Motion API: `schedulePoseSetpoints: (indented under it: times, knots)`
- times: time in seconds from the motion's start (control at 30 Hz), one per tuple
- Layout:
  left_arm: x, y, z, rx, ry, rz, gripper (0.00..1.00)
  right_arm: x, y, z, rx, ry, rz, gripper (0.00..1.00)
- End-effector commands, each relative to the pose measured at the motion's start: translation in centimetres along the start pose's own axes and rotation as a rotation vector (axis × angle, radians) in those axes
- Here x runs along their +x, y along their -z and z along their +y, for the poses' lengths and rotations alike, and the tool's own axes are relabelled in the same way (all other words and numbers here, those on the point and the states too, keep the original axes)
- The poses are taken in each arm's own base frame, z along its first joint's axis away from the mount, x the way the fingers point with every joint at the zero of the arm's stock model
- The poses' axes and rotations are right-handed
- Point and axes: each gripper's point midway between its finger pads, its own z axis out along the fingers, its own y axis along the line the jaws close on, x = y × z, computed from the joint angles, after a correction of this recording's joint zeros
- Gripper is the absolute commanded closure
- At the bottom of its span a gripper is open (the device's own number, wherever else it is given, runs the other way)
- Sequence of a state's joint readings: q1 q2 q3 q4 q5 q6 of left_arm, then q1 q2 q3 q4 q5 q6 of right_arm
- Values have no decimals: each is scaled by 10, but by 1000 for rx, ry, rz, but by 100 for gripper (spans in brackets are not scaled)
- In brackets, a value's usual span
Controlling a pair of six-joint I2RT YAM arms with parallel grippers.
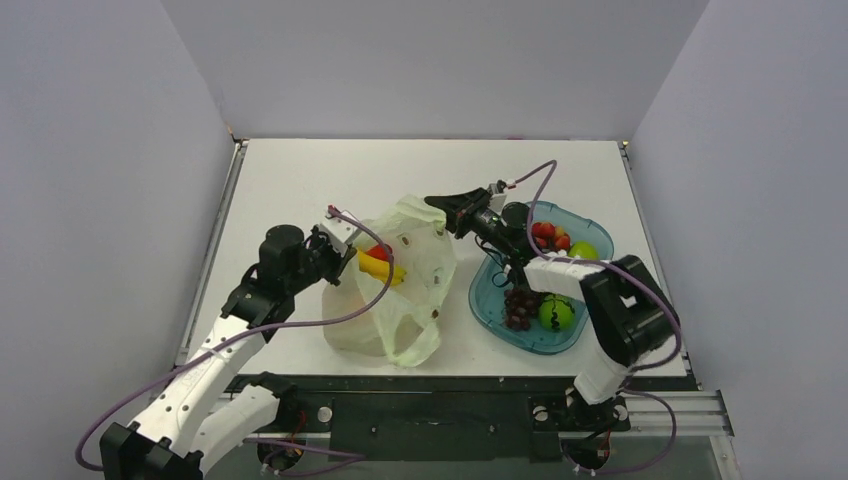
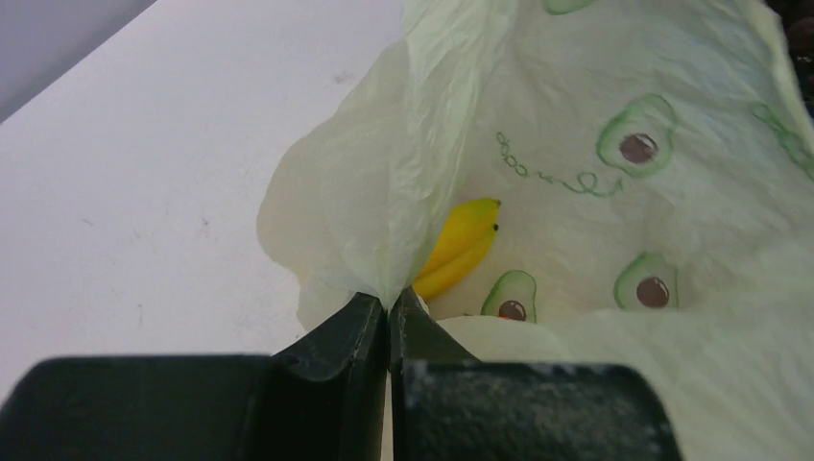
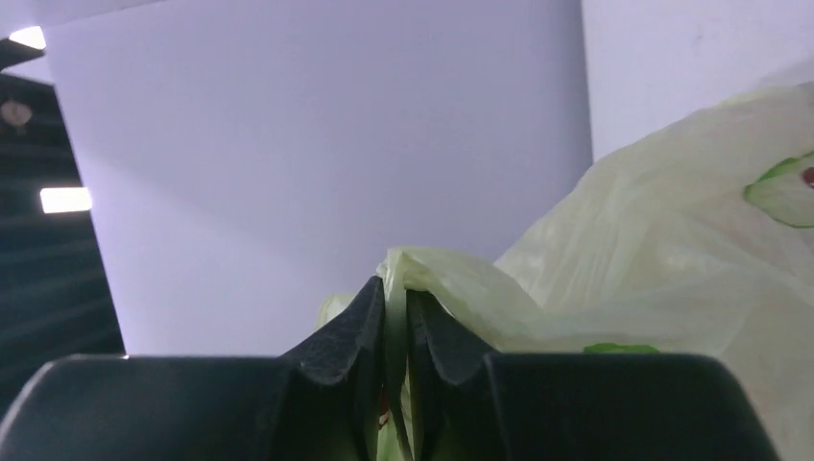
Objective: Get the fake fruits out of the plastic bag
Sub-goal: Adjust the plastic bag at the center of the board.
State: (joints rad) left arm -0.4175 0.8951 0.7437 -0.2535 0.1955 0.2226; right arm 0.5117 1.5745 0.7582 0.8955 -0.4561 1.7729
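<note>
The pale-green plastic bag with avocado prints lies mid-table, its mouth held apart. My left gripper is shut on the bag's left rim. My right gripper is shut on the bag's upper right rim, a fold of film pinched between its jaws. Inside the open mouth lie a yellow banana and a red fruit. The left wrist view shows the banana resting on the bag's inner wall. Any round orange fruit is hidden.
A blue tray stands right of the bag, holding a dark grape bunch, round green fruits and a small red cluster. My right arm reaches over the tray. Grey walls close in on three sides.
</note>
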Motion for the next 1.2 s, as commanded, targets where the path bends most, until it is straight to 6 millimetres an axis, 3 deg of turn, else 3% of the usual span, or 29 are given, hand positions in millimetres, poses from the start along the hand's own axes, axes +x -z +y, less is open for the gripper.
schedulePoseSetpoints:
  times: [0.0,0.1,0.2,0.27,0.4,0.53,0.7,0.8,0.93,1.03,1.17]
  knots:
    - [-30,8,-23,138,-109,-150,100,-13,-35,-6,-42,-65,44,89]
    - [-30,5,-34,205,-103,-143,100,-15,-59,-22,-48,-67,94,89]
    - [-26,0,-32,201,-81,-118,100,-11,-54,-11,-127,-46,122,86]
    - [-25,-3,-25,160,-65,-105,100,-10,-43,-11,-124,37,111,73]
    - [-28,-4,-8,65,-33,-96,100,-7,-6,-60,124,256,90,48]
    - [-33,-1,4,10,-6,-103,100,-9,44,-94,284,437,98,38]
    - [-36,3,7,-14,-1,-115,100,-24,94,-87,354,597,75,32]
    - [-39,5,9,-23,-4,-125,100,-28,118,-74,408,829,73,28]
    - [-41,6,8,-16,-4,-136,100,0,119,-40,296,1031,125,27]
    - [-42,6,5,1,-3,-138,100,31,111,-27,226,1140,193,27]
    - [-43,6,3,7,2,-144,100,61,98,-35,190,1211,283,27]
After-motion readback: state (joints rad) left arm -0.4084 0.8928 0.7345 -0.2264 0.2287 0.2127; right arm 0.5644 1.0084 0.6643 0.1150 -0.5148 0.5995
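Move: The middle of the plastic bag lies about 5 cm back from the right gripper, 7 cm to its left and 20 cm below; from the left gripper it is roughly level, 7 cm to the right and 13 cm down. Inside the bag's mouth, the banana is some 8 cm left of the right gripper and 2 cm back, with the red fruit about 3 cm farther out beyond the banana. The blue tray's middle stands about 26 cm to the right gripper's right, 1 cm back. Lower the right gripper with its pinched bag rim about 8 cm, pushing forward and a little left, then open the fingers wide to let go while drawing back some 16 cm, swinging right and finally a little left and up at the bag's right side, wrist rolled about 60 degrees. Keep the left pinch on the bag, easing it slightly back and right, then returning. ##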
